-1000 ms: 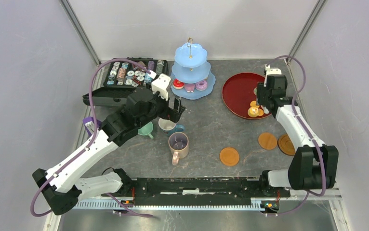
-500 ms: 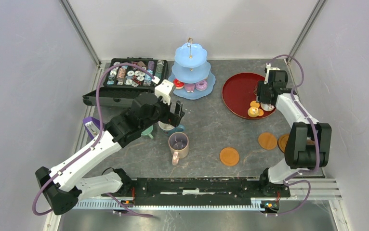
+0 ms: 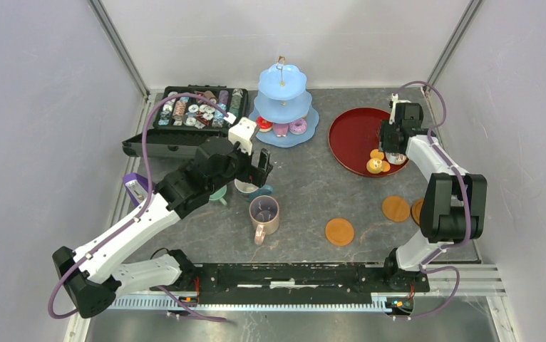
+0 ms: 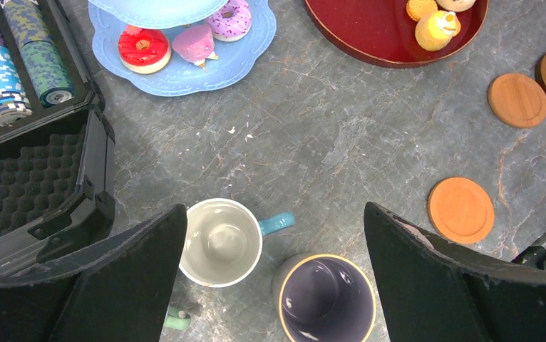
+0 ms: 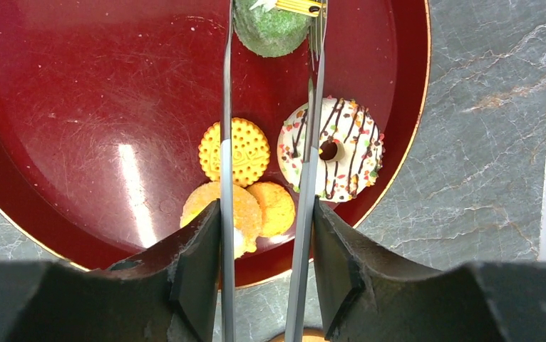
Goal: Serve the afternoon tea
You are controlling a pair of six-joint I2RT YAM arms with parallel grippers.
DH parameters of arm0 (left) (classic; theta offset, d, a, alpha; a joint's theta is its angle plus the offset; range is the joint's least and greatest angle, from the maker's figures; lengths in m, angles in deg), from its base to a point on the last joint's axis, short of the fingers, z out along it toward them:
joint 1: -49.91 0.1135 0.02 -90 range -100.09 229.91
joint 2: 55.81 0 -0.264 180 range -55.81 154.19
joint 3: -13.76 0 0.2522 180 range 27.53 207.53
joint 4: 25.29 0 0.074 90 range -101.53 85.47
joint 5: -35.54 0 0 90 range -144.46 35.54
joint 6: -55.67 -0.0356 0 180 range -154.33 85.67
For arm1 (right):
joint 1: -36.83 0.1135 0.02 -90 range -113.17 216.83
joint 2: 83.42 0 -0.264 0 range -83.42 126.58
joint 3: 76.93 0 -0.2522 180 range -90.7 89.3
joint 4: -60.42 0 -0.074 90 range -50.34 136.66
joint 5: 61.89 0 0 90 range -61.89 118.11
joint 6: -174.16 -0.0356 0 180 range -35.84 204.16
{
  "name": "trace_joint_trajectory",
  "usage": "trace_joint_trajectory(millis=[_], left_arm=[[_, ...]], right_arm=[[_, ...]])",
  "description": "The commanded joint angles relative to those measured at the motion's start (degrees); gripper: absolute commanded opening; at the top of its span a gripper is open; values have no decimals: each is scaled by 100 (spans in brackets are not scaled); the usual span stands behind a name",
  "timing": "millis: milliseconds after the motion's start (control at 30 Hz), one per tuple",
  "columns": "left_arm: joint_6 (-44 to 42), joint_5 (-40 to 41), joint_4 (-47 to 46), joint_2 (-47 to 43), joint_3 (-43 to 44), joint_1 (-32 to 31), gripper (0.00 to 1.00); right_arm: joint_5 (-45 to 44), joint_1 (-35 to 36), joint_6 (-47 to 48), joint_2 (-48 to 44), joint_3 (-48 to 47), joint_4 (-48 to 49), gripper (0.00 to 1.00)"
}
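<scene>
My right gripper [image 5: 266, 206] is shut on the metal tongs [image 5: 226, 142], above the red tray [image 5: 78, 107]. A green pastry [image 5: 270, 25] lies between the tongs' tips; contact is unclear. A white drizzled doughnut [image 5: 341, 149], a yellow biscuit [image 5: 234, 152] and orange pastries [image 5: 277, 206] lie under the tongs. My left gripper [image 4: 275, 210] hangs open over the white-and-blue mug [image 4: 220, 242] and the pink-purple mug [image 4: 323, 299]. The mint green mug [image 3: 217, 192] is half hidden by the left arm. The pale-blue stand [image 3: 282, 100] holds three pastries on its bottom tier.
A black case of poker chips [image 3: 184, 114] lies open at the back left. Three brown coasters [image 3: 339, 231] [image 3: 395, 209] [image 3: 418, 211] sit at the front right, one partly behind the right arm. The enclosure walls stand close on both sides.
The right arm has folded more upright and its gripper has shifted slightly back over the tray, squeezing the tongs narrower. The left gripper dropped slightly toward the mugs, then held still.
</scene>
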Motion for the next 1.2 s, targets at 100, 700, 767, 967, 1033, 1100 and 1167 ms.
trace_joint_trajectory(millis=[100, 700, 767, 967, 1033, 1100, 1167], left_arm=[[-247, 74, -281, -37, -11, 8, 100], [-150, 433, -304, -197, -40, 17, 100], [-150, 530, -317, -235, -70, 17, 100], [-190, 675, -335, -284, -121, 17, 100], [-201, 692, -335, -293, -125, 17, 100], [-203, 697, -343, -297, -125, 17, 100], [-212, 686, -344, -288, -125, 17, 100]], right_arm=[[158, -23, 75, -261, -47, 358, 24], [1912, 1144, -519, -1017, 73, 1538, 12], [2064, 1317, -716, -867, -124, 1741, 12], [2141, 1634, -1080, -364, -781, 1951, 12], [2059, 1663, -1171, -266, -900, 1974, 12], [2064, 1671, -1220, -148, -1049, 1948, 12], [2097, 1689, -1224, 7, -1183, 1922, 12]])
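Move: The right hand holds the tongs, with the green cake already between their tips, roughly 10 cm ahead of the hand and 6 below. The tiered stand is about 36 cm to the left and 14 ahead. On the tray, the striped donut lies some 6 cm right and 2 ahead, the cookie 2 left and 2 ahead, the yellow cake 3 left and 2 back. From the left hand, the stand is about 27 cm ahead and 11 right. Keep the right gripper's hold on the tongs and lift the green cake straight off the red tray first, then sweep it quickly left about 20 cm towards the tiered stand, rising some 11 cm in all and easing forward at the end. On the way turn the wrist about 25 degrees counter-clockwise, raise its left side and tip the fingers upward. ##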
